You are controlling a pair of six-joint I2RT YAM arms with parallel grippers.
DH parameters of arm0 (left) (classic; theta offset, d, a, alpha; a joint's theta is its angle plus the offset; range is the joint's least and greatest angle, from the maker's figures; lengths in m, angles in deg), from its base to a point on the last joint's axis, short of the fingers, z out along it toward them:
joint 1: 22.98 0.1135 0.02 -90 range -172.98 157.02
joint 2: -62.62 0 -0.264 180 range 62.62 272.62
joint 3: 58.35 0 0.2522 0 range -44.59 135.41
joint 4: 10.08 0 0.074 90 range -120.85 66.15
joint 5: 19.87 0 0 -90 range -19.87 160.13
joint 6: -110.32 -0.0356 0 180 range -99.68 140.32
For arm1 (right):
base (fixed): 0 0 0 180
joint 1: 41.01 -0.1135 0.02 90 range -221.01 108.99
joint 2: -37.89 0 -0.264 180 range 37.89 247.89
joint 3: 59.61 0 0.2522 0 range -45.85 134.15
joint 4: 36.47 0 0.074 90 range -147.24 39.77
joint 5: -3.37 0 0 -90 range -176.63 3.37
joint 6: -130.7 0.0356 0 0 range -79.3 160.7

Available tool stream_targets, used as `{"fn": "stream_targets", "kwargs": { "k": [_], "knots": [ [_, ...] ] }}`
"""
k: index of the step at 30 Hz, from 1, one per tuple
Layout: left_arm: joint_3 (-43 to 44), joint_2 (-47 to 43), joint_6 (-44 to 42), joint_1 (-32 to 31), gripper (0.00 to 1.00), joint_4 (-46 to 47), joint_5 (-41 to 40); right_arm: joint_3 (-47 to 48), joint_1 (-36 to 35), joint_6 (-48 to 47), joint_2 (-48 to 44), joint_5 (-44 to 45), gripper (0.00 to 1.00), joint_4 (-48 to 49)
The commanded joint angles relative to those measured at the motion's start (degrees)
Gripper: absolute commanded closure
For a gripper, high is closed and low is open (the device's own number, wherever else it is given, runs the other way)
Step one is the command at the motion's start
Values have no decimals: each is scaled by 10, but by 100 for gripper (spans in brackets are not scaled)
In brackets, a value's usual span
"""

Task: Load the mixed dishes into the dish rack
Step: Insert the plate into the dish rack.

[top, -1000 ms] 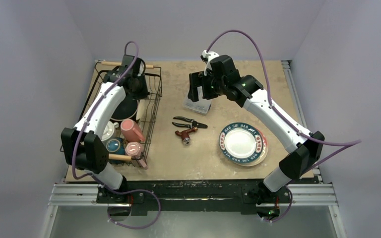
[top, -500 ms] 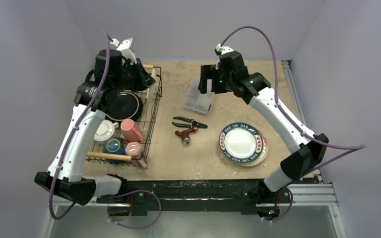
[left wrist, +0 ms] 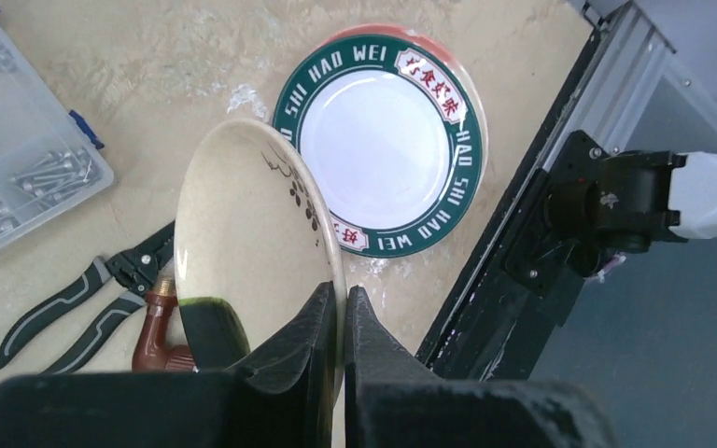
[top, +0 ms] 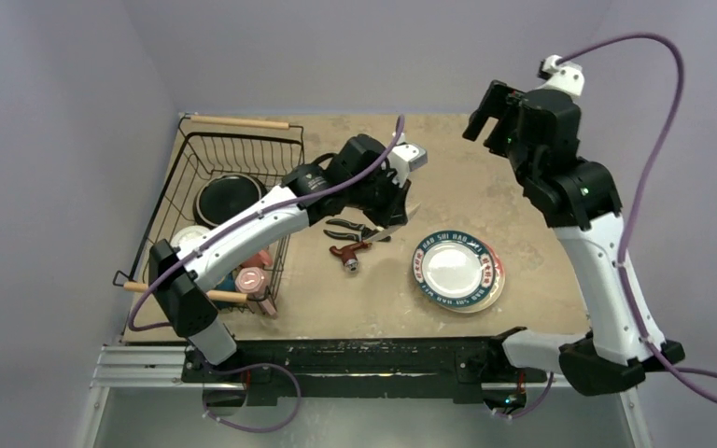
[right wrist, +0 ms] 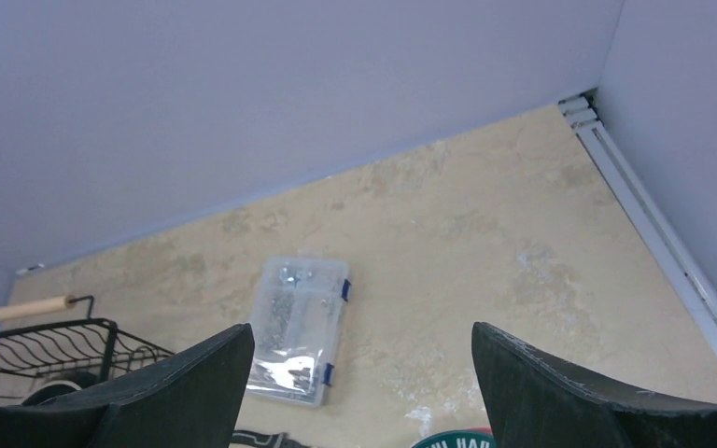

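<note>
My left gripper [left wrist: 338,291] is shut on the rim of a small cream saucer [left wrist: 243,215] with dark flower marks, held tilted above the table's middle. In the top view that gripper [top: 390,213] hangs over the tools, right of the dish rack [top: 238,121]. The rack holds a black-rimmed plate [top: 229,196], pink mugs [top: 252,278] and a white cup [top: 187,238]. A teal-rimmed plate [top: 456,271] [left wrist: 378,140] lies on a red-rimmed plate [top: 497,271]. My right gripper [top: 485,110] [right wrist: 359,329] is open, raised high at the back right, empty.
Black pliers [top: 357,229] [left wrist: 84,299] and a red-brown tool [top: 348,254] [left wrist: 154,322] lie between the rack and the plates. A clear compartment box [right wrist: 299,327] [left wrist: 9,168] sits further back. The metal rail [left wrist: 523,233] runs along the near table edge.
My left arm swung from over the rack to the table's middle and now holds the cream saucer. The right arm rose and moved back to the right, away from the clear box.
</note>
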Motion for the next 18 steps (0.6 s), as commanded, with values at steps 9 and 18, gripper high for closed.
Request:
{"fn": "stream_targets", "kwargs": {
  "k": [9,18],
  "knots": [
    [2,-104,-5,101,100,-15,8,-25,-3,-11,-40,-66,13,-2],
    [-70,-233,18,383,100,-22,203,-18,-2,-8,3,-127,14,-21]
  ]
}}
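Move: The left gripper still holds the cream plate. The dish rack's middle lies about 37 cm to its left, 6 cm ahead and 21 cm below, with the black bowl inside some 34 cm left and 9 cm ahead. Beneath the hand, the pruners lie 6 cm left and 3 cm ahead, the parts box 2 cm left and 15 cm ahead. From the right gripper the rack is about 50 cm left, 5 cm back and well below. Carry the cream plate left towards the dish rack: after a dip of about 2 cm, sweep the left gripper some 18 cm left, climbing and easing forward, turning roughly 20 degrees counter-clockwise and keeping the plate pinched. Meanwhile ease the open, empty right gripper back and up a little, then forward, down and slightly left. ##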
